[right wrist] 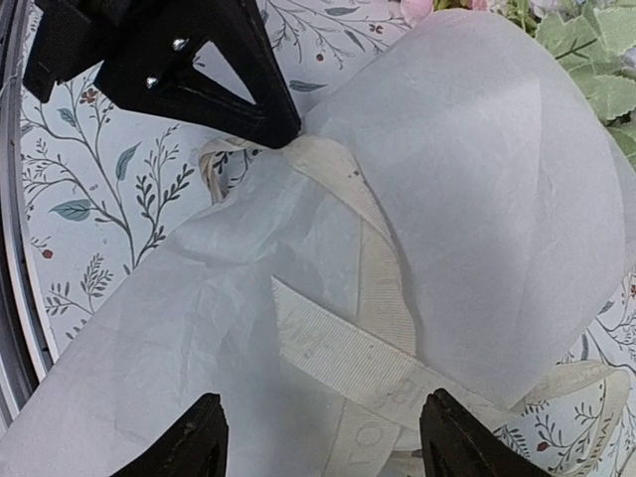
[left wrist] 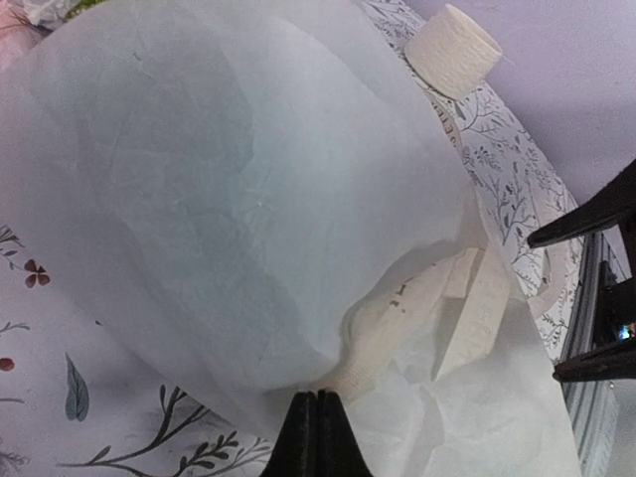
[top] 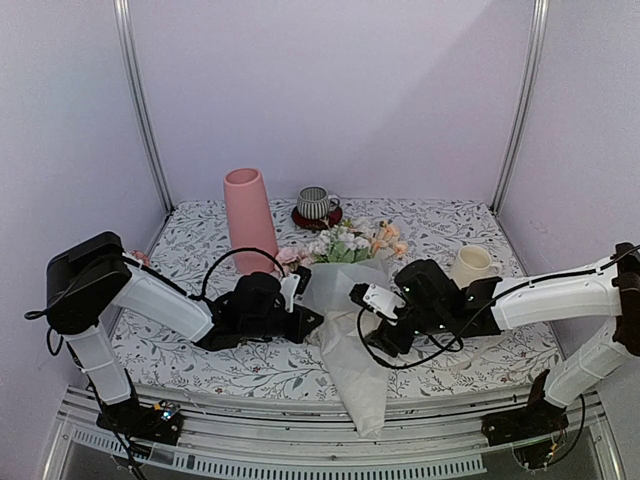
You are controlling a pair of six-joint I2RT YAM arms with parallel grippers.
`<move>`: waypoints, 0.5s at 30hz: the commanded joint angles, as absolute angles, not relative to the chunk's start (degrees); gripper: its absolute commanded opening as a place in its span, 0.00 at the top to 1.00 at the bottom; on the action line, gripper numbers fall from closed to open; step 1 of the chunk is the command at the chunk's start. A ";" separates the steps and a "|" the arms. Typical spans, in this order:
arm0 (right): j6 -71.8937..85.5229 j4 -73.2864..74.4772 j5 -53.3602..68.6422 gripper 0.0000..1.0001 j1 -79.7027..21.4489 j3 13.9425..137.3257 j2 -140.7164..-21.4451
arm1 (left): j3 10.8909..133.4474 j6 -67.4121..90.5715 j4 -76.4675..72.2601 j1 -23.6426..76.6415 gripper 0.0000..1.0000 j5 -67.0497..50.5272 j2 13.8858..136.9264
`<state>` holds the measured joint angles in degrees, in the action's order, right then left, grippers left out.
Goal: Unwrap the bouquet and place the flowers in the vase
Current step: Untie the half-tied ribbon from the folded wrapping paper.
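Note:
The bouquet [top: 345, 300] lies on the table between my arms, its white paper cone [left wrist: 229, 189] filling both wrist views. The flowers [top: 355, 242], pink, peach and white, stick out of its far end. A cream ribbon [right wrist: 368, 348] is tied round the cone. My left gripper [left wrist: 318, 399] is shut on the ribbon at the cone's left side, and the ribbon narrows into its tips. My right gripper [right wrist: 323, 429] is open, its fingers on either side of a flat ribbon tail. The tall pink vase [top: 248, 215] stands upright at the back left.
A grey striped mug [top: 317, 203] sits on a red coaster behind the flowers. A cream mug [top: 470, 265] stands right of the bouquet, close to my right arm. The paper's narrow end hangs over the table's front edge [top: 365, 410]. Lilac walls close off three sides.

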<state>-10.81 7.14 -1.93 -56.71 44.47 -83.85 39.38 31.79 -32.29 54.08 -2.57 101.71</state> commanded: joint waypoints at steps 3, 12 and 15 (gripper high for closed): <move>-12.55 4.58 -10.79 0.26 -58.26 44.99 -86.56 | 38.85 31.98 -33.43 53.53 1.00 -3.03 101.87; -15.35 3.75 -17.06 0.12 -60.97 45.63 -90.67 | 38.68 32.02 -33.50 53.53 1.00 -2.91 101.79; -16.13 2.87 -21.51 0.13 -61.74 46.42 -92.58 | 38.67 32.05 -33.60 53.53 1.00 -2.94 101.79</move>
<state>-14.41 4.73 -14.55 -60.58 44.53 -90.19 39.38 31.79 -32.29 54.08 -2.55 101.71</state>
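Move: The flat crossing of the loose ribbon on the wrapping paper lies about 4 cm ahead of the open right gripper, 3 cm to its left and 5 cm below. The left gripper's pinch on the ribbon is some 12 cm to the right gripper's left and 4 cm ahead. The flowers are roughly 24 cm ahead and 6 cm left, the cream mug 20 cm ahead and 22 cm right. From the left gripper, the crossing lies level, about 9 cm right and slightly below. Lower the right gripper about 3 cm towards the ribbon crossing on the paper, easing some 1 cm forward as you start down. Spread its fingers wider around the loose strip and turn the wrist roughly 10 degrees so they point more forward and less left. Hold the left gripper still and shut, keeping its pinch on the ribbon. ##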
